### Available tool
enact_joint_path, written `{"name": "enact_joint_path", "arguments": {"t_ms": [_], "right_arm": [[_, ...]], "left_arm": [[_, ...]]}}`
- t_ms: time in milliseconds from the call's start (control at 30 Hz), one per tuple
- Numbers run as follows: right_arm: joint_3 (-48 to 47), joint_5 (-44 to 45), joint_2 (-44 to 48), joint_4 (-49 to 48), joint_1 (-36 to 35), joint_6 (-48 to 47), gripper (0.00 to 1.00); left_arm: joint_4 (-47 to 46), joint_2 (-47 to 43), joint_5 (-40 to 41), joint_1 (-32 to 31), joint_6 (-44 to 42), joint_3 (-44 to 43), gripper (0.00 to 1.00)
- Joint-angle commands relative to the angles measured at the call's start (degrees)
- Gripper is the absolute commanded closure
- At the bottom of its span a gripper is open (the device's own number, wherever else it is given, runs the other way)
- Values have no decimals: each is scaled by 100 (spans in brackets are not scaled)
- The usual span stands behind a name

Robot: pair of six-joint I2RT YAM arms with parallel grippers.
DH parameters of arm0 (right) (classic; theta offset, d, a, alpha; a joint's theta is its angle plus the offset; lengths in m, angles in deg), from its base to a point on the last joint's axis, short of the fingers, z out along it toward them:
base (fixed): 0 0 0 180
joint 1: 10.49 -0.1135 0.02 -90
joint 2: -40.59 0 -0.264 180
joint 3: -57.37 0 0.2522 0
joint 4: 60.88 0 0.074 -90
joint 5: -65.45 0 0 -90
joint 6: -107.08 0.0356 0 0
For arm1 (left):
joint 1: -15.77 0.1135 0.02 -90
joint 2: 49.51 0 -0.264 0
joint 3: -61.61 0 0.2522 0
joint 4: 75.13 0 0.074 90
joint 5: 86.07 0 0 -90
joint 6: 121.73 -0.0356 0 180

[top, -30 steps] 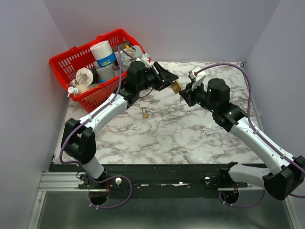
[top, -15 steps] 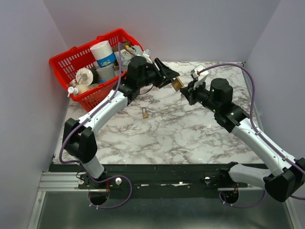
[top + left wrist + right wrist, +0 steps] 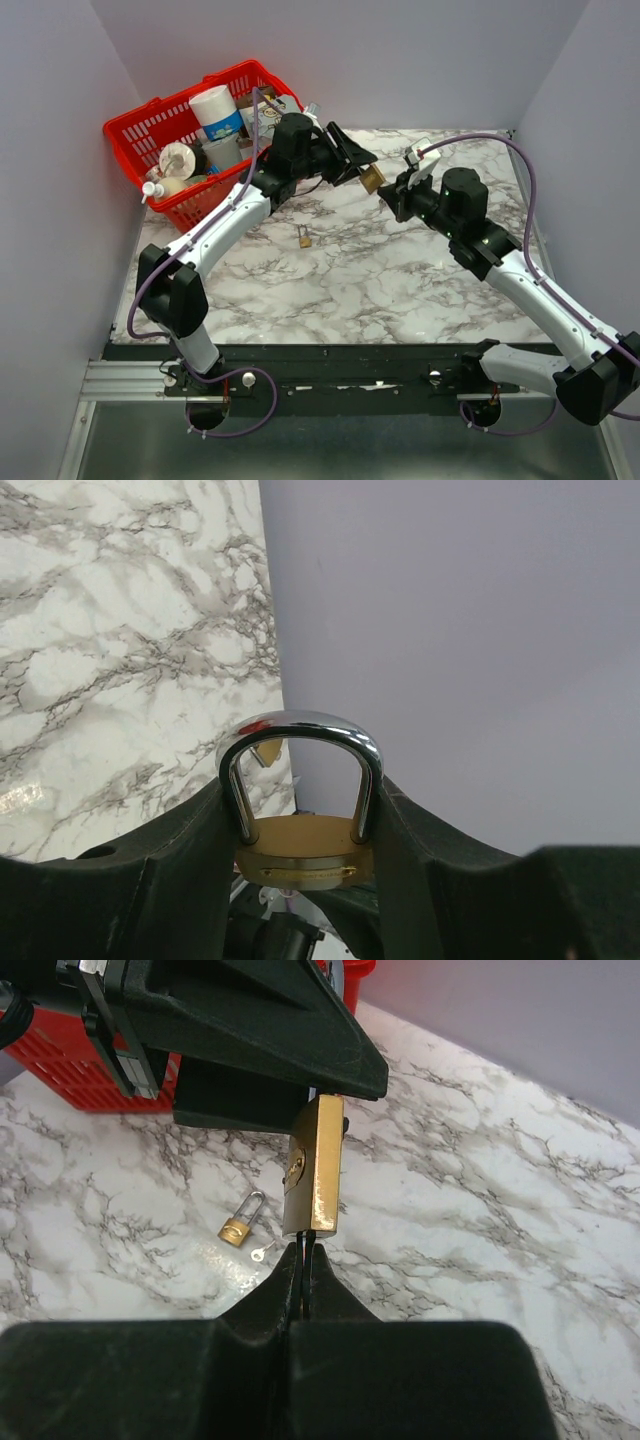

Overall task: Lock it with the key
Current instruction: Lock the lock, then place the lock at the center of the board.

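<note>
A brass padlock (image 3: 372, 180) with a chrome shackle (image 3: 300, 725) hangs in the air above the marble table (image 3: 400, 280). My left gripper (image 3: 358, 168) is shut on its shackle, one finger pressing each side. In the right wrist view the padlock (image 3: 316, 1165) stands on end, just past my right gripper (image 3: 310, 1250). That gripper is shut on the thin dark head of the key (image 3: 311, 1243). The key's head meets the lock's bottom face and its blade is hidden.
A small second padlock (image 3: 303, 238) lies on the marble with a tiny key (image 3: 262, 1251) beside it. At the back left stands a red basket (image 3: 140, 135) full of bottles and boxes. Grey walls close in the table on three sides.
My right gripper's jaws have closed fully on the key. Both arms have held almost still with the padlock between them.
</note>
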Motion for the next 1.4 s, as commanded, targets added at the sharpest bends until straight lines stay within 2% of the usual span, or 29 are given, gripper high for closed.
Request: {"name": "enact_joint_path", "arguments": {"t_ms": [0,267,533,667,800,1000,1233,1367], "right_arm": [[255,-329,178,886,-104,292,99],[404,-1120,143,1000,-121,767,99],[484,-1113,160,974,-113,1268,99],[431,-745,204,1035,-104,1207,99],[440,-305,345,1158,19,1347,99],[571,-5,398,1263,387,1655,99],[615,83,336,1387,608,1725,99],[677,83,319,1369,626,1699,99]], "left_arm": [[-797,-10,1214,417,423,-312,100],[-832,96,1451,452,458,-479,100],[-946,193,1496,558,414,-733,100],[-797,193,1320,567,-7,-892,100],[9,-9,1214,374,-1146,-769,100],[722,-317,1671,-382,-2546,-75,100],[2225,437,1909,-646,-2654,-3,100],[2473,956,1926,-646,-2601,-144,100]]}}
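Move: The left hand holds the closed padlock, its body 1 cm back, 1 to the right and about 2 below the hand point. Seen from the right hand, whose key is in it, it sits some 3 cm ahead, 3 left and about level. A small padlock lies roughly 6 cm ahead, 14 left and 27 below the left hand, a spare key some 4 cm right of it. The red basket is about 30 ahead, 37 left and 18 below the left hand. Sinking together about 1 cm, the hands then pull sharply apart. The right, still pinching the key, draws back and down about 6 cm, tipping its fingers down 20 degrees, then swings right, away from the padlock. The left, keeping its grip on the padlock, jumps forward and left about 11 cm, then comes back and sinks some 17 cm towards the table, rolling its left side up about 35 degrees. ##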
